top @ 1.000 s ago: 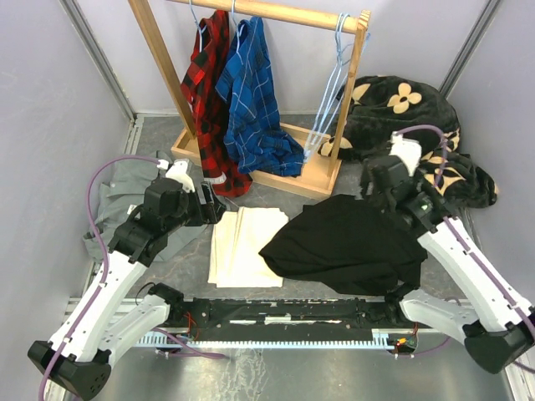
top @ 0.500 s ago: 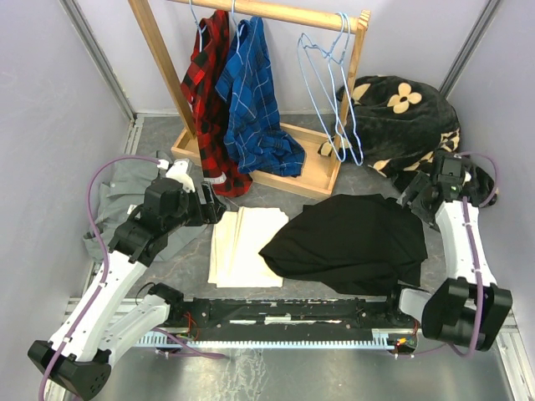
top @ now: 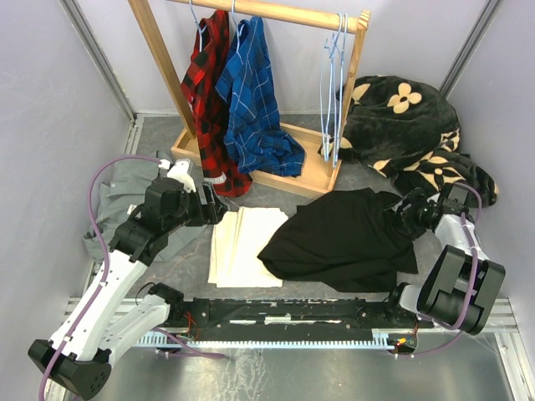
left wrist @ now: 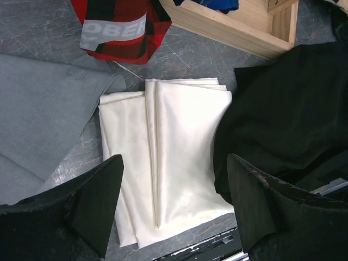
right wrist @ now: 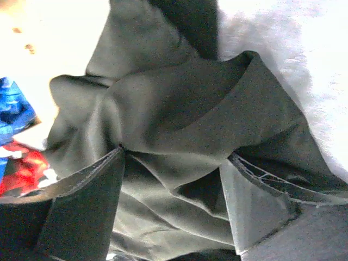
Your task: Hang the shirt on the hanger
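The black shirt [top: 347, 238] lies crumpled on the table, right of centre; its left part shows in the left wrist view [left wrist: 288, 114]. Several light-blue wire hangers [top: 334, 92] hang at the right end of the wooden rack's bar. My right gripper [top: 410, 215] is low at the shirt's right edge. In the right wrist view it [right wrist: 171, 157] is open, with bunched shirt fabric [right wrist: 179, 103] between its fingers [right wrist: 87, 201]. My left gripper [top: 213, 209] is open and empty, held above a folded cream cloth [left wrist: 174, 163], left of the shirt. No label is visible on the black shirt.
The wooden rack [top: 313, 177] stands at the back with a red plaid shirt [top: 209, 92] and a blue plaid shirt [top: 255, 92] on it. A grey shirt [top: 125, 196] lies far left, a cream cloth [top: 242, 242] in the middle, a flowered black blanket [top: 401, 117] back right.
My right arm swung away from the rack and dropped low to the shirt's right edge. A hanger swung out on the bar and settled. The shirt's right side shifted. The left arm has not moved.
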Controlling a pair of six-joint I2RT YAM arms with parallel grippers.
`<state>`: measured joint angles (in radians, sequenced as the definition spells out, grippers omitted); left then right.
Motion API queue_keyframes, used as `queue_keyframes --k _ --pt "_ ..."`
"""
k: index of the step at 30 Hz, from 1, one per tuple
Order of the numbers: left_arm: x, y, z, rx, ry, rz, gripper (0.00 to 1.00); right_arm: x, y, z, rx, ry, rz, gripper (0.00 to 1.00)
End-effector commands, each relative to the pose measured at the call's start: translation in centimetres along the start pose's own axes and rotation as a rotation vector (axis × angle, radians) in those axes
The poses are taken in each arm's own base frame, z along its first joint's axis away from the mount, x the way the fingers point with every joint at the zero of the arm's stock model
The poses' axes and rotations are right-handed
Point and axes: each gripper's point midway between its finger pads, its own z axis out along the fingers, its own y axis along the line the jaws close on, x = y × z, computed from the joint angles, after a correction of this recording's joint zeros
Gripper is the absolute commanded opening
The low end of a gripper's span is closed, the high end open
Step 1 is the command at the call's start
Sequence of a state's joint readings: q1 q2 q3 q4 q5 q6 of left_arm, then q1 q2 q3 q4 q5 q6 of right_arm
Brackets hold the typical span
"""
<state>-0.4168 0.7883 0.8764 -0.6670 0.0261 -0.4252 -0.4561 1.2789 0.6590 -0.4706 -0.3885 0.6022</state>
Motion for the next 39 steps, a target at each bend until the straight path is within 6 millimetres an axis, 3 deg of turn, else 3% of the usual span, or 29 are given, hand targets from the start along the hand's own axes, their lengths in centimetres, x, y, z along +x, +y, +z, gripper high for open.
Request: queue_keyframes --k 1,4,6,9,11,16,17,22,26,29,32,35,39 --pt "-0.5 -0.5 0.0 0.026 -0.027 -0.005 0.83 -1.5 8.3 -2.0 -0.446 -0.041 -0.053 0.61" --pt "-0.5 -0.6 0.0 0.027 -0.025 -0.004 0.83 -2.0 10.1 -3.9 -0.529 -0.085 -0.080 0.15" --pt "-0.5 -0.6 0.0 0.027 -0.024 -0.003 0.83 -2.6 10.4 -5.6 -0.494 -0.140 -0.104 0.00" --pt "-0.5 -0.6 -0.1 0.027 -0.026 -0.003 0.83 -4.6 10.6 -9.7 -0.383 -0.302 -0.173 0.00" --pt "-0.6 -0.6 0.0 0.028 -0.026 -0.005 0.83 -5.8 11.2 -13.4 -0.327 -0.420 -0.224 0.00" --pt "-0.7 -0.7 -0.1 0.035 -0.029 -0.003 0.83 -8.3 13.8 -23.2 -0.262 -0.656 -0.290 0.00" --pt "-0.7 -0.7 -0.1 0.036 -0.030 -0.002 0.83 -8.8 15.1 -25.6 -0.274 -0.700 -0.311 0.00" --pt "-0.9 -0.7 -0.4 0.035 -0.039 -0.001 0.83 -9.8 19.3 -32.4 -0.333 -0.786 -0.383 0.00" --pt "-1.1 -0.8 -0.6 0.036 -0.048 0.000 0.83 -9.7 22.4 -36.4 -0.385 -0.815 -0.479 0.00" --pt "-1.2 -0.9 -0.5 0.039 -0.053 -0.002 0.83 -8.8 24.1 -37.0 -0.422 -0.781 -0.543 0.00" --pt "-1.4 -1.0 -0.4 0.044 -0.053 -0.003 0.83 -6.6 25.0 -35.6 -0.483 -0.685 -0.593 0.00" --pt "-1.5 -1.1 -0.4 0.045 -0.056 -0.008 0.83 -3.3 24.8 -31.7 -0.496 -0.556 -0.635 0.00" --pt "-1.7 -1.2 -0.4 0.049 -0.063 -0.014 0.83 3.0 24.3 -24.6 -0.502 -0.347 -0.691 0.00"
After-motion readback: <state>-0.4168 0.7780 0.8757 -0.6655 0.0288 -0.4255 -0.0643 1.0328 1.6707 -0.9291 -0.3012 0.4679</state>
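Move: The far right part of the black shirt, where the right fingers will shut, lies about 2 cm ahead, 2 cm left and 2 cm below the right hand. The blue hangers hang some 15 cm ahead of that hand, 21 cm to its left and 25 cm above; the dark blanket lies about 20 cm straight ahead. From the left hand, that part of the shirt is roughly 54 cm right, 4 cm ahead and 18 cm down. Right fingers pinch the black shirt, lift it some 45 cm, wrist tipping up, then sink slightly leftward. ##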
